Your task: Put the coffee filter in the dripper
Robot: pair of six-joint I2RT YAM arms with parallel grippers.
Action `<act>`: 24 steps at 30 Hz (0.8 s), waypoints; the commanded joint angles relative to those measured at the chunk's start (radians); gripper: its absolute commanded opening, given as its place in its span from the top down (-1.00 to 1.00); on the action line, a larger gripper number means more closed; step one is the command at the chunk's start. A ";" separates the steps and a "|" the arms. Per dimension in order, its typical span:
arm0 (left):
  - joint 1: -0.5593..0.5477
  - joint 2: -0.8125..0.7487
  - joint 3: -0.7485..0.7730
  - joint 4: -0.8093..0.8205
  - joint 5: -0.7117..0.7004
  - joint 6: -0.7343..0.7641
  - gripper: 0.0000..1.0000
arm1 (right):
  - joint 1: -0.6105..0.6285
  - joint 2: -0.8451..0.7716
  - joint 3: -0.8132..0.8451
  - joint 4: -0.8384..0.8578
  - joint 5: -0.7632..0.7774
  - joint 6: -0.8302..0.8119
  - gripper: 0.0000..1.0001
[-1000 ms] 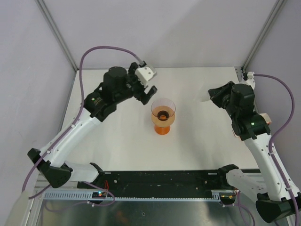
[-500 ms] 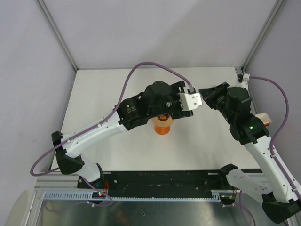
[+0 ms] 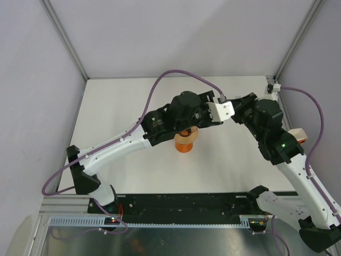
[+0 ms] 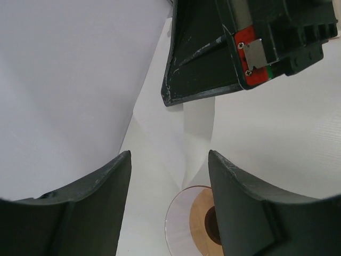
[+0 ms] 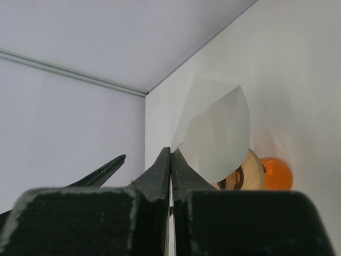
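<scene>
The orange dripper stands mid-table, its rim mostly under my left arm. In the left wrist view its round rim lies below and between that gripper's fingers. My right gripper is shut on the coffee filter, a thin white paper wedge held above the dripper. My left gripper is open and faces the right one, whose black fingers hold the filter hanging edge-on. The paper's lower end sits in line with the gap between the left jaws; whether they touch it I cannot tell.
Both wrists meet over the table's middle right. A small white-and-tan thing sits at the right table edge beside the right arm. Grey walls close in the back and sides, and a black rail runs along the near edge.
My left arm has swung right from the back left, over the dripper, up to the right gripper, and its jaws have narrowed. My right gripper has moved left with the filter.
</scene>
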 commanded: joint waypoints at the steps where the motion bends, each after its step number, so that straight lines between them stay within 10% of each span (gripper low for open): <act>1: -0.005 0.009 0.011 0.064 -0.032 0.025 -0.25 | 0.014 -0.016 0.039 0.044 0.031 0.022 1.00; 24: -0.008 0.040 -0.028 0.109 -0.098 0.077 0.38 | 0.037 -0.025 0.035 0.072 0.037 0.051 1.00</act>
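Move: The coffee filter hangs from the closed right fingers, its middle about 4 cm ahead, 2 cm left and 3 cm below that hand. From the left hand, the filter lies roughly 5 cm ahead, 7 cm to the right and 3 cm lower. The dripper stands about 3 cm ahead, 8 cm left and 18 cm below the left hand; the orange carafe is directly under the dripper, some 31 cm below that hand. Ease the left gripper forward about 1.5 cm towards the filter's free edge, then sink it roughly the same amount late on, narrowing the half-open fingers to line up with the paper without shutting them. Keep the filter pinched in the right fingers and lift it about 1 cm to meet them. ##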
